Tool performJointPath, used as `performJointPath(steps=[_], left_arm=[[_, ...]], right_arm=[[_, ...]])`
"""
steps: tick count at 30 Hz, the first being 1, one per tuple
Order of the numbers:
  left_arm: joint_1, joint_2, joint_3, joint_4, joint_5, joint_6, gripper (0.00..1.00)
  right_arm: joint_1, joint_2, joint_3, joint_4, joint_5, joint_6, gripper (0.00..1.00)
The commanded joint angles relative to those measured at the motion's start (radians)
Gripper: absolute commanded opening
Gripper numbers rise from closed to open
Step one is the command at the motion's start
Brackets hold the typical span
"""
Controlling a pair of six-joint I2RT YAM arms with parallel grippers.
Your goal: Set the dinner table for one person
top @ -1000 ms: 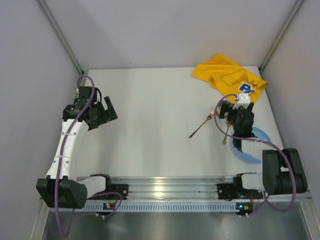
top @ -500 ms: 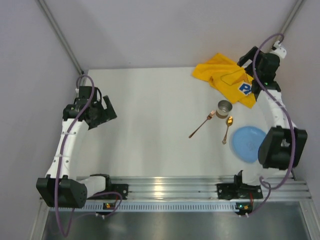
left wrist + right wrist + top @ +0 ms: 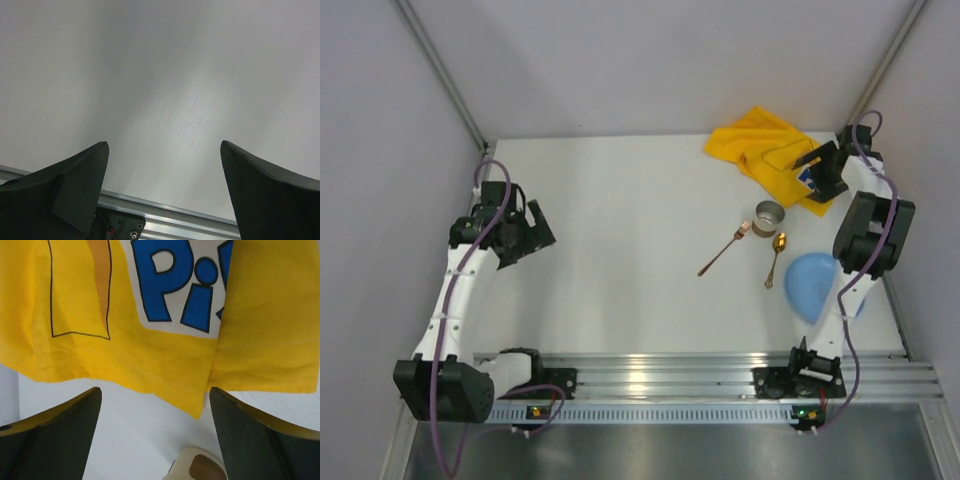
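The dinner table [image 3: 620, 220] is a plain white top. At its back right lies a crumpled yellow cloth [image 3: 765, 150] with blue letters [image 3: 170, 285]. In front of the cloth stand a small metal cup [image 3: 769, 216], a copper fork [image 3: 724, 249], a gold spoon [image 3: 775, 258] and a blue plate [image 3: 818, 285]. My right gripper [image 3: 821, 167] hovers open over the cloth's near right edge [image 3: 200, 400], nothing between its fingers [image 3: 155, 410]. My left gripper [image 3: 536, 224] hangs open over bare table at the left [image 3: 165, 165].
Grey walls close in the table on three sides. An aluminium rail [image 3: 660, 375] carrying both arm bases runs along the near edge and shows in the left wrist view as a rail [image 3: 170, 212]. The right arm's elbow [image 3: 872, 230] stands over the plate's right side.
The right arm left the cup and cutlery, swung up to the far right corner, then came down over the yellow cloth. The left arm barely shifted.
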Motion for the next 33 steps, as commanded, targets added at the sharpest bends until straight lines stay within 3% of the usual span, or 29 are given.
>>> performJointPath(steps=[1, 8, 16, 23, 25, 28, 30, 33], left_arm=[[0.004, -0.016, -0.020, 0.027, -0.011, -0.019, 0.98], [0.004, 0.040, -0.019, 0.040, 0.009, -0.031, 0.98], [0.004, 0.061, -0.011, 0.043, 0.010, -0.034, 0.98], [0.002, 0.104, 0.006, 0.055, 0.027, -0.027, 0.98], [0.002, 0.119, 0.015, 0.055, 0.030, -0.022, 0.98], [0.002, 0.132, 0.034, 0.055, 0.032, -0.014, 0.98], [0.002, 0.136, 0.044, 0.046, 0.017, -0.013, 0.99], [0.002, 0.136, 0.055, 0.034, -0.028, -0.020, 0.99]], right_arm=[[0.045, 0.000, 0.046, -0.066, -0.022, 0.006, 0.89], [0.088, 0.021, -0.035, -0.077, -0.007, 0.011, 0.86], [0.102, -0.078, -0.129, -0.083, 0.130, -0.006, 0.86], [0.111, 0.003, -0.120, -0.048, 0.131, 0.018, 0.84], [0.113, 0.038, -0.117, -0.012, 0.127, 0.020, 0.77], [0.113, 0.105, -0.054, 0.001, 0.105, 0.020, 0.51], [0.116, 0.133, -0.023, 0.003, 0.090, 0.020, 0.40], [0.125, 0.164, 0.021, 0.003, 0.081, 0.011, 0.14]])
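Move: The yellow napkin's middle lies about 8 cm ahead of the right hand, 7 cm to its left and 7 cm below; its near-left edge is level with the hand, 4 cm left and 6 cm down. The cup stands some 11 cm back and 12 cm left, the spoon some 20 cm back and 12 cm left. From the left hand, the napkin is roughly 35 cm ahead, 71 cm to the right and 17 cm lower. Swing the open right gripper about 5 cm left towards the napkin's near-left edge, then draw it back 4 cm while sinking and tipping down some 10 degrees. Slide it forward again just above the table, closing the fingers to pinch the edge, 5 cm lower overall. Meanwhile lower the empty, open left gripper about 3 cm. ##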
